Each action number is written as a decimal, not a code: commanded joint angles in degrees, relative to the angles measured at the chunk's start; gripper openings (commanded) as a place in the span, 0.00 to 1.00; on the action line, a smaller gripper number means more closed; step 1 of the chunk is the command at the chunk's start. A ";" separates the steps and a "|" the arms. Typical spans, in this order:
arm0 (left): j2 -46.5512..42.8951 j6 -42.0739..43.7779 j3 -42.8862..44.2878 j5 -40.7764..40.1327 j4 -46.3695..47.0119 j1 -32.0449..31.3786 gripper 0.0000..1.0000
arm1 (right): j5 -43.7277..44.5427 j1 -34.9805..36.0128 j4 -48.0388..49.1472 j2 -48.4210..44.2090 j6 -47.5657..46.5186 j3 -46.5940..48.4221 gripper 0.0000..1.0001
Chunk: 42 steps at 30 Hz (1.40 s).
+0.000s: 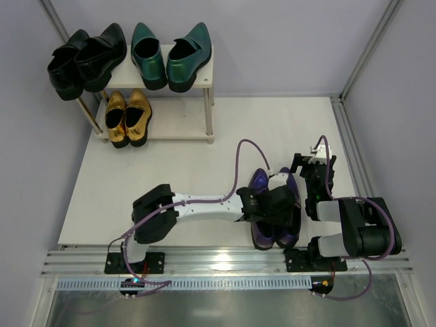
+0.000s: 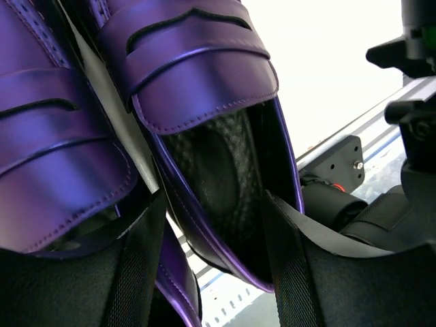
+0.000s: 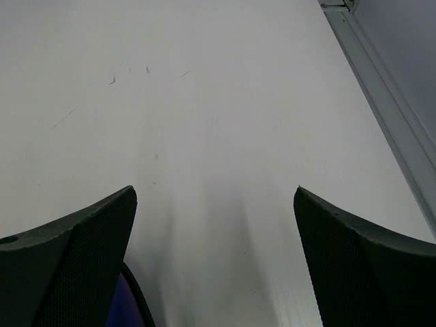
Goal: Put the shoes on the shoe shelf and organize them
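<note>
The purple shoes [image 1: 259, 182] lie side by side near the table's front edge, toes pointing away. My left gripper [image 1: 278, 212] hangs over their heels. In the left wrist view, my left gripper [image 2: 214, 262] is open. The right purple shoe's [image 2: 197, 75] dark heel opening sits between its fingers [image 2: 139, 266]. The left purple shoe [image 2: 54, 150] lies beside it. I cannot tell whether either finger touches leather. The shoe shelf [image 1: 184, 129] holds black shoes [image 1: 85, 60] and green shoes [image 1: 170, 56] on top and gold shoes [image 1: 128, 117] below. My right gripper [image 1: 311, 168] [image 3: 214, 225] is open over bare table.
The lower shelf board has free room right of the gold pair. Metal rails [image 1: 225, 262] run along the front edge, and a frame post [image 1: 371, 48] stands at the right. The right arm's base [image 1: 361, 235] sits close to the purple pair.
</note>
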 commanded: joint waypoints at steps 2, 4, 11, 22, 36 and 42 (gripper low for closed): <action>-3.38 3.90 2.05 -4.95 -9.46 -2.30 0.58 | -0.58 -0.24 2.93 -0.78 0.79 0.51 0.97; -4.87 4.88 1.88 -6.80 -8.51 -3.00 0.59 | -0.49 -0.16 2.93 -0.78 0.79 0.51 0.97; -6.55 5.94 2.49 -13.66 -13.24 -4.06 0.61 | -0.58 -0.16 2.93 -0.78 0.79 0.42 0.97; -0.84 6.37 3.55 -5.66 -10.61 -4.06 0.64 | -0.58 -0.16 2.84 -0.78 0.79 0.42 0.97; -7.78 4.18 -0.76 -5.06 -5.34 -2.92 0.93 | -0.58 -0.16 2.93 -0.78 0.79 0.51 0.97; -4.37 3.65 -0.50 -2.85 -2.43 -2.48 0.93 | -0.58 -0.16 2.93 -0.69 0.79 0.42 0.97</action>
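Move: The purple pair lies under my left hand, its middle about 7 cm ahead, 2 cm to the left and 5 cm below. I am over the heel end: the right purple shoe's middle is 7 cm ahead and 2 cm to my right, the left one's 7 cm ahead and 7 cm to my left. My idle right gripper is 23 cm ahead and 12 cm right, about level. From that right hand the pair lies some 17 cm back, 14 cm left and 5 cm below. I lift my left hand about 3 cm off the right shoe's heel opening and shift it some 4 cm left towards the gap between the purple shoes, easing back a little and tipping the fingers steeper, then sink about 4 cm. Down there I spread the half-open fingers nearly wide, then rise again nearly 4 cm and drift slightly right, the steeper tip mostly undone. ##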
